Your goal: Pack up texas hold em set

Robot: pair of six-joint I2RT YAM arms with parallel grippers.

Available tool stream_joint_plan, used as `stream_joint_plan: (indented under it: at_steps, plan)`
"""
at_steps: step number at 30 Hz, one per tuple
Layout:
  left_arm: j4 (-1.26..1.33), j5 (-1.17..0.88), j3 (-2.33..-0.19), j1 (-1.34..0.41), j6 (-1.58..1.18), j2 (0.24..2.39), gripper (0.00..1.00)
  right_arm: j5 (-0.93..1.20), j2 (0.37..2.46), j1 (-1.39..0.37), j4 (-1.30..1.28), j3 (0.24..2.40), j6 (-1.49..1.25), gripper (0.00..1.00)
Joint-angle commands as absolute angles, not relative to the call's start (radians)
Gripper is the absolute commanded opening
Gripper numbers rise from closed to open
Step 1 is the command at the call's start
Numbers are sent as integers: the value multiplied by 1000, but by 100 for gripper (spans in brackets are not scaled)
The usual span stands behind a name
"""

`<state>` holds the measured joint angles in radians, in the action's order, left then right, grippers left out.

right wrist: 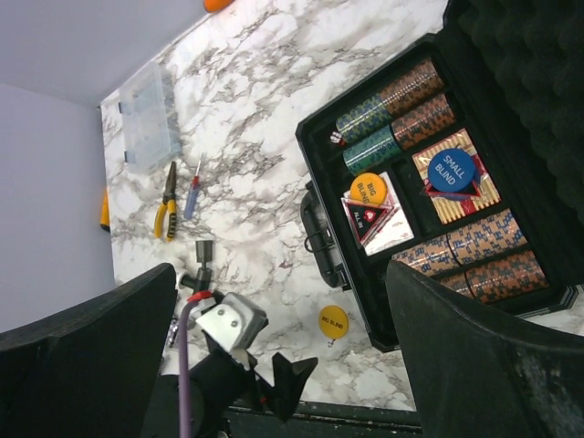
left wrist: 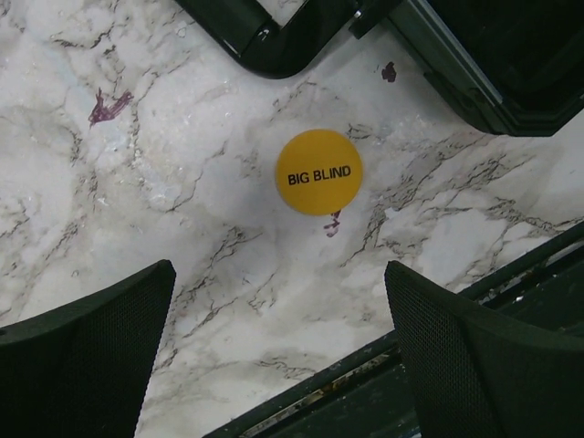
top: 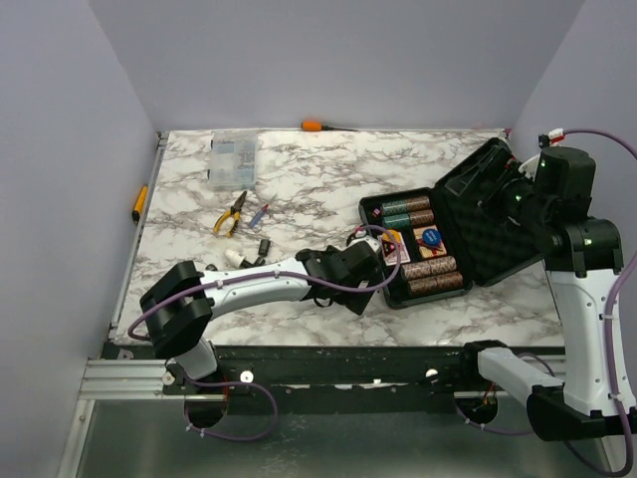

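The black case [top: 396,290] of the texas hold em set lies open, its foam lid [top: 498,214] tilted back to the right. Brown and teal chip stacks [right wrist: 392,114], a blue disc [right wrist: 452,170], a yellow disc [right wrist: 368,189] and a card deck [right wrist: 376,219] sit in the tray. Another yellow "BIG BLIND" disc [left wrist: 319,172] lies on the marble just off the case's front left corner [left wrist: 265,41]. My left gripper [left wrist: 278,274] hovers open over the table close to this disc, nothing between its fingers. My right gripper [right wrist: 278,269] is open, high above the case by the lid.
A clear plastic parts box [top: 232,159], yellow-handled pliers [top: 231,214], a small screwdriver [top: 261,214] and small black parts [top: 264,244] lie to the left. An orange-handled tool [top: 314,125] rests at the back wall. The table's front rail [left wrist: 365,383] runs just in front of my left gripper.
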<state>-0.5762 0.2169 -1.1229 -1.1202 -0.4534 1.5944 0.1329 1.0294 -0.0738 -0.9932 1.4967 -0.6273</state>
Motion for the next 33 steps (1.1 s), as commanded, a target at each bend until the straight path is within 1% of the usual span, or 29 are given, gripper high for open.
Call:
stream_joint_plan:
  at_steps: [1,8,17,29,33]
  plan:
    - [-527,191,-1183,-1130,-423,1671,94,170,1033,-78,-1047,1524,-607,100]
    - [-512,144,-1255,-1147,-403,1782,85,207,1028,-80,-1036,1493,-611,100]
    - [-499,108,-1255,-1147,-425,1863,74,225,1040,-106,-1023,1486,-615,100]
    - [-491,117,-1229,-1134,-442,1893,73,244,1041,-137,-1026,1474,-616,100]
    - [-488,118,-1232,-1131,-444,1901,70,249,1047,-155,-1022,1472,-615,100]
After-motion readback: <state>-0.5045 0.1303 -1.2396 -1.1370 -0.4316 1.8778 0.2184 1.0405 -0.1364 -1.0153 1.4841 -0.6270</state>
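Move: The yellow BIG BLIND button lies roughly 4 cm to the right of the open left hand, about 2 cm ahead and some 8 cm below. The case handle is about 10 cm straight ahead of the button. The case's near left corner is some 9 cm to the right of the button and 2 cm closer to the robot. From the right hand, the button is around 18 cm left, 7 cm back and 35 cm below. Rightward and down at first, then straight down, the left hand closes in on the BIG BLIND button on the table, about 4 cm right and 6 cm down in all. It slows to a stop with its fingertips close to the table, the left fingertip beside the button's edge, while the fingers narrow by about a quarter but stay open. The empty right hand drifts some 3 cm left, high over the case, turning slightly counter-clockwise. ##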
